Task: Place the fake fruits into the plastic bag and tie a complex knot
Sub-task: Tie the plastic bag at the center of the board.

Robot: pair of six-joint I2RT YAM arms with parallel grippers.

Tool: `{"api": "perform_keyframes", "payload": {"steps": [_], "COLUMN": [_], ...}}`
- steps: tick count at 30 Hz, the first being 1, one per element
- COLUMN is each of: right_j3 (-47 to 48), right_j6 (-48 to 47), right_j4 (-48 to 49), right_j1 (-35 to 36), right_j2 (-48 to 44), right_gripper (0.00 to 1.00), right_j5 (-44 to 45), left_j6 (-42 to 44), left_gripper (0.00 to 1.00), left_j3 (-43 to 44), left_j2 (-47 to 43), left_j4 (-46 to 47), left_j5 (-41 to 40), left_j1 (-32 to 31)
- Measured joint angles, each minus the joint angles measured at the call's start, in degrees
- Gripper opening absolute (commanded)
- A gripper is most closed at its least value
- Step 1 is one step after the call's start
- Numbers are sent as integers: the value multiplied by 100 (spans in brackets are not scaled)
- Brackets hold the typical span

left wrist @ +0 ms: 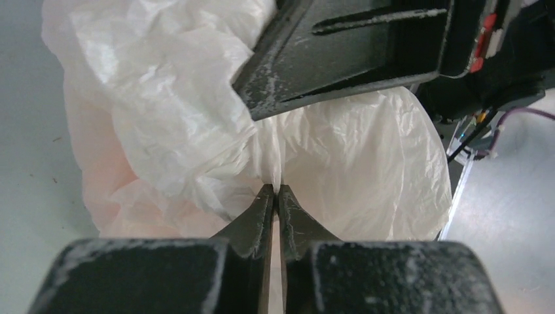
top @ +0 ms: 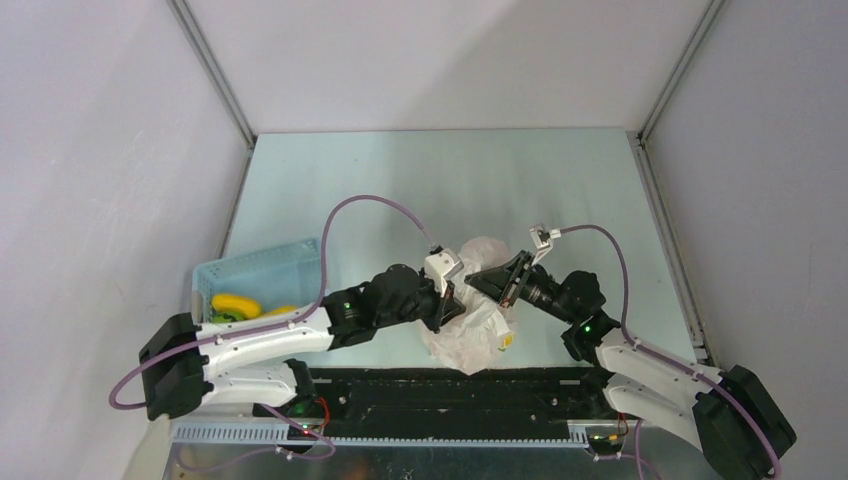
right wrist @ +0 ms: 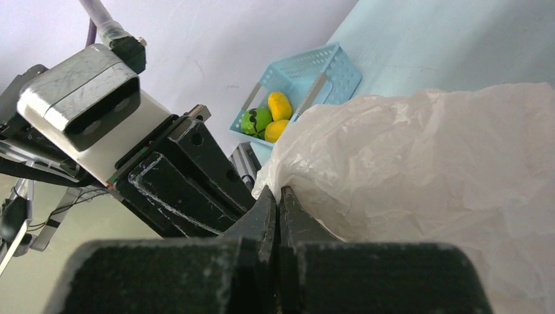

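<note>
The plastic bag [top: 470,335] lies crumpled and white between the two arms near the table's front edge. In the left wrist view my left gripper [left wrist: 275,188] is shut on a thin bunched strip of the plastic bag [left wrist: 170,118]. My right gripper [right wrist: 279,190] is shut on a fold at the edge of the plastic bag [right wrist: 425,170]. From above, the left gripper [top: 447,303] and right gripper [top: 488,283] meet over the bag's top. A peach tint [left wrist: 98,176] shows through the film. Yellow fake fruits [top: 236,304] lie in the basket. The knot is hidden by the grippers.
A light blue slatted basket [top: 262,272] stands left of the bag beside the left arm; in the right wrist view this basket [right wrist: 321,69] holds yellow and green fruits. The right gripper's black fingers [left wrist: 340,52] hang close above my left jaws. Grey walls enclose the table.
</note>
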Motion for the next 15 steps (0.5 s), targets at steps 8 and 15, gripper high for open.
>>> {"api": "perform_keyframes", "payload": {"steps": [8, 15], "right_j3": [-72, -201], "right_j6": [118, 199], "right_j4": [216, 352], "right_j1": [-26, -114], "right_j2": [-105, -273], "right_gripper": [0, 0], "right_j5": [46, -81], "left_j6": [-946, -2282], "left_gripper": [58, 71], "left_j3": [-214, -636], "left_j2": [-378, -1064], "left_j4": [258, 933], "left_j5": [-122, 667], "left_j1": [173, 1082]}}
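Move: The bag's gathered mouth, pinched in the right fingers, lies about 6 cm ahead of the left hand, some 2 cm to its right and roughly 4 cm above; the left fingers are shut on a loose strand of the bag. The full bag body sits about 3 cm to the left hand's right, level with it fore and aft, some 8 cm lower. For the right hand, the gathered mouth is right at its fingertips. Upward, gathering speed, the left hand comes off the bag by about 5 cm, also easing some 2.5 cm each forward and to its left, while its fingers open wide and let go of the plastic strand. The wrist turns some 25 degrees, bringing the downward-slanting fingertips up. The right fingers stay shut on the bag's gathered mouth and lift it only slightly. ##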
